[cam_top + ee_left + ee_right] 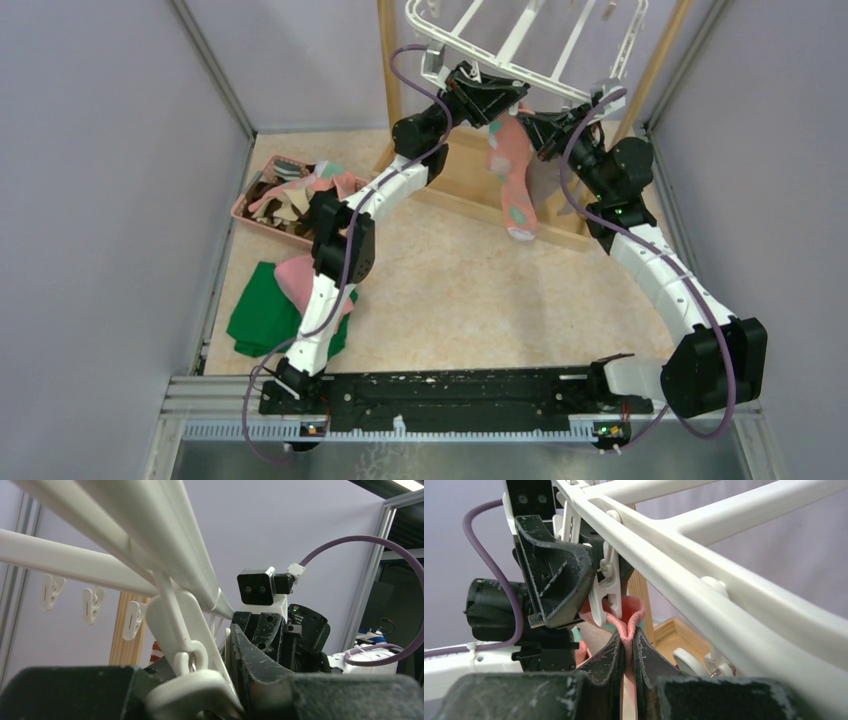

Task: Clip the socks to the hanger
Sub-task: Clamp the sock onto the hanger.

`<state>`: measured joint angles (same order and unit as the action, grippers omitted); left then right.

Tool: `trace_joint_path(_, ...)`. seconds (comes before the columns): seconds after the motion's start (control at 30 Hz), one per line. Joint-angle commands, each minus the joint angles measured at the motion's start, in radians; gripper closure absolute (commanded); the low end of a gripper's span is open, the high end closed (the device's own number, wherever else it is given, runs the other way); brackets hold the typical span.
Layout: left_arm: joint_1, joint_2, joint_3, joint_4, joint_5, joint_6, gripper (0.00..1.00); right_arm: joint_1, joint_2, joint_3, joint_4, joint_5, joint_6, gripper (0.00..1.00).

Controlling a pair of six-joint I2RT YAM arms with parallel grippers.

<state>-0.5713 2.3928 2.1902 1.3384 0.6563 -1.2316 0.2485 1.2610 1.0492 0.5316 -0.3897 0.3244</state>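
The white hanger (520,40) hangs from the wooden stand at the back. My left gripper (487,97) is up under its near rim, shut on one dangling white clip (192,690) that sits squeezed between its fingers (260,655). My right gripper (626,641) is shut on the cuff of a salmon pink sock (628,611) and holds it up right at that clip's (605,594) lower end. The rest of this sock (512,180), with teal shapes, dangles below. More socks (300,192) lie in a pink basket at the left.
The wooden frame stand (480,175) and its base sit behind the hanging sock. On the floor at the left lie a green cloth (262,312) and a pink cloth (295,275). Other clips (92,605) dangle along the hanger's rim. Grey walls close in both sides.
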Motion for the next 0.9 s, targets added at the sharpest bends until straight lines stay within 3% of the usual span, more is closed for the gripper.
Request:
trace_joint_path(0.0, -0.004, 0.015, 0.022, 0.051, 0.005, 0.006, 0.98, 0.009, -0.035, 0.047, 0.077, -0.004, 0.065, 1.00)
trace_joint_path(0.4, -0.004, 0.018, 0.022, 0.045, 0.001, 0.019, 0.94, 0.009, -0.044, 0.036, 0.090, 0.024, 0.119, 1.00)
trace_joint_path(0.77, -0.002, 0.009, 0.011, 0.044, -0.010, 0.014, 0.45, 0.008, -0.049, 0.030, 0.070, 0.026, 0.103, 1.00)
trace_joint_path(0.87, -0.003, 0.001, -0.001, 0.044, -0.012, 0.018, 0.35, 0.009, -0.052, 0.024, 0.068, 0.029, 0.099, 1.00)
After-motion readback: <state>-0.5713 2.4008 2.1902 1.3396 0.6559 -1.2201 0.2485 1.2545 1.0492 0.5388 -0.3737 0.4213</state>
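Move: The cuff of the pink sock, already up in the held-open jaws of the hanger clip that the left fingers squeeze, is about 4 cm below the left hand, 2 cm right and 1 cm back. The hanger rim runs some 4 cm above that hand; an empty clip hangs roughly 7 cm left and 3 cm ahead, the striped sock's cuff 9 cm right, level ahead, 4 cm lower. From the right hand, the clip is 2 cm ahead, 1 cm left and 4 cm up. The clip around the pink cuff is let go: the left hand sinks about half a centimetre at first, then stays in place, and only near the end do its fingers spread to roughly twice their gap, coming free of the clip's handles. The right hand keeps the sock pinched just under the jaws, easing up about half a centimetre and rolling some 5 degrees, left side rising. ##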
